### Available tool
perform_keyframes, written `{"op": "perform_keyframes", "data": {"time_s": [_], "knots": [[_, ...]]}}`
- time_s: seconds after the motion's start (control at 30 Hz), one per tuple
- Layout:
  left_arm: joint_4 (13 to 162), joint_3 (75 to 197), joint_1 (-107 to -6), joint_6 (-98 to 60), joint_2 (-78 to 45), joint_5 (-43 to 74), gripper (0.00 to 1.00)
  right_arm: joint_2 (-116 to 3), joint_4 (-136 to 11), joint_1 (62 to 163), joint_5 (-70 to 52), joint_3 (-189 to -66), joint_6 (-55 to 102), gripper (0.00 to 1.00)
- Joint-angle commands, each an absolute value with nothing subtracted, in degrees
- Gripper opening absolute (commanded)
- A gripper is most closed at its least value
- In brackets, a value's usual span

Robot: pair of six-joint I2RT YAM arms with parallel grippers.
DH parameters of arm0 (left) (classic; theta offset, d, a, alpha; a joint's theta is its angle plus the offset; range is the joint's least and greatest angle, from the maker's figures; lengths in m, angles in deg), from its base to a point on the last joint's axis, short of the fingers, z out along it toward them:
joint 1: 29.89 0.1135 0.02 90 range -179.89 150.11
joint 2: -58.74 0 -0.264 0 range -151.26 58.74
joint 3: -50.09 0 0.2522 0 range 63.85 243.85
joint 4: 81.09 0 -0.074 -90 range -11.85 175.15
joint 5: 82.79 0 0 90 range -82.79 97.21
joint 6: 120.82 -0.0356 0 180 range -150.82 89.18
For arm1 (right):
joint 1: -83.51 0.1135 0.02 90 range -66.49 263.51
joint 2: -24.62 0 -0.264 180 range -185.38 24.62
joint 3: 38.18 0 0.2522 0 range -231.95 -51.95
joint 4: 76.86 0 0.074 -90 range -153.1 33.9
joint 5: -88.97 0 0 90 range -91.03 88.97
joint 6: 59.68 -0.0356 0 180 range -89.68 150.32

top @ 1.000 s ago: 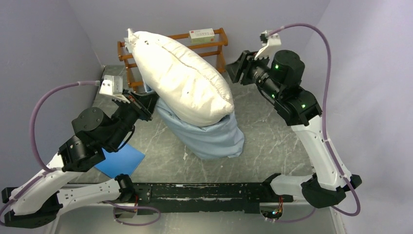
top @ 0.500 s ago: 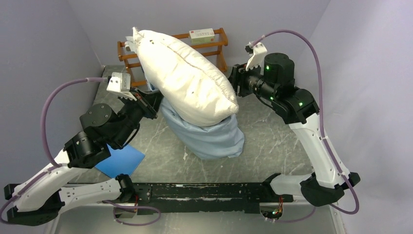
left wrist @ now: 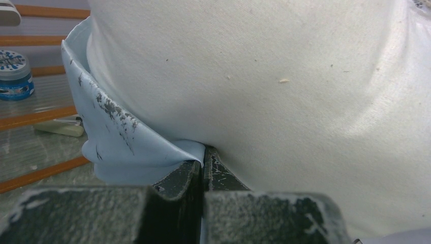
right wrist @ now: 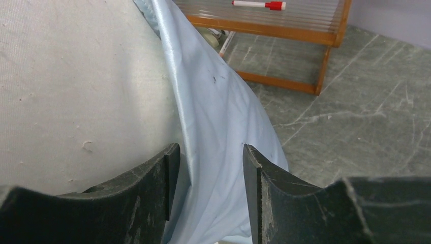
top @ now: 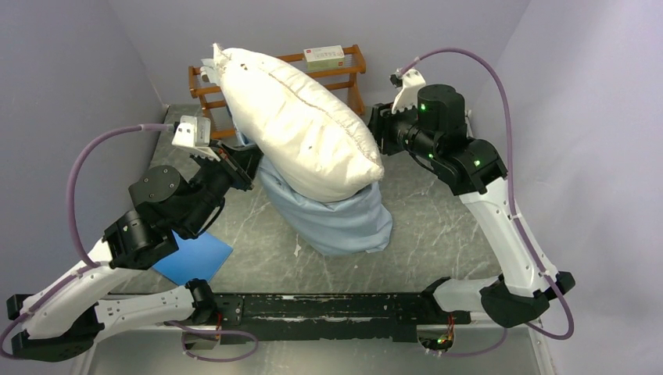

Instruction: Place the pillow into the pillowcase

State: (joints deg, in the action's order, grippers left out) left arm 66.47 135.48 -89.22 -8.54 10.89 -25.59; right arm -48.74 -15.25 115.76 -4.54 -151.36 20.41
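The big white pillow (top: 297, 133) stands tilted, its lower end inside the light-blue pillowcase (top: 344, 223), which bunches on the table beneath it. My left gripper (top: 249, 160) is at the pillow's left side. In the left wrist view it (left wrist: 204, 157) is shut on the pillowcase's rim (left wrist: 117, 142), pressed against the pillow (left wrist: 284, 76). My right gripper (top: 377, 129) is at the pillow's right side. Seen from the right wrist, its jaws (right wrist: 209, 152) stand open around a fold of the pillowcase (right wrist: 213, 117), with the left finger against the pillow (right wrist: 76, 86).
A wooden rack (top: 352, 70) stands behind the pillow with a white box (top: 324, 55) on top, a red marker (right wrist: 259, 5) on a shelf and a blue-lidded jar (left wrist: 15, 76). A flat bright-blue rectangle (top: 194, 256) lies by the left arm.
My right gripper has moved down at the pillow's right side. The left arm moved a little right with the pillowcase rim, and the pillow shifted slightly right.
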Motion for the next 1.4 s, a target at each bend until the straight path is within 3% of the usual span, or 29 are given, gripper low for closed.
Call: {"op": "perform_keyframes", "data": {"time_s": [0.0,0.27,0.47,0.67,0.93,1.17,1.37], "knots": [[67.7,137.3,-89.2,-8.7,10.9,-24.2,0.05,-48.4,-17.9,115.7,-8.0,-149.1,20.3,0.52],[69.4,136.1,-89.2,-8.7,11.1,-23.6,0.05,-53.7,-20.5,115.7,-12.6,-150.4,20.5,0.50],[70.7,136.7,-89.2,-9.8,10.2,-22.5,0.05,-60.0,-18.1,115.7,-11.7,-157.5,20.8,0.42],[71.6,136.7,-89.2,-10.2,9.9,-21.2,0.05,-61.9,-17.9,115.8,-5.5,-159.6,20.7,0.00],[74.1,142.0,-89.2,-8.9,6.2,-19.6,0.05,-54.0,-28.9,115.8,-2.8,-161.4,13.8,0.00],[84.2,154.0,-89.2,-5.4,-2.2,-8.2,0.05,-37.1,-64.7,115.8,-5.8,-146.5,-1.6,0.00],[91.0,153.9,-89.2,6.1,-4.4,4.7,0.05,-44.5,-57.9,115.8,3.7,-162.4,1.2,0.00]]}}
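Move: The loose side of the pillowcase rim hangs just in front of the open right gripper: about 5 cm ahead, 4 cm to its left and 2 cm lower. The pillow bulges out of the case some 12 cm to that gripper's left and a couple of centimetres ahead and above; the wooden rack stands roughly 18 cm ahead, 20 cm left and 30 cm below. From the left gripper, that loose rim lies about 12 cm ahead, 18 cm to the right and 5 cm lower. Reach the right gripper about 7 cm forward and left, sinking slightly, and shut it on the loose rim while the left gripper keeps its pinch on the other side. Then swing both up fast: the right some 23 cm, drawing back and rightward and tipping its fingers up; the left about 14 cm, drifting right and turning clockwise with fingers rising. ##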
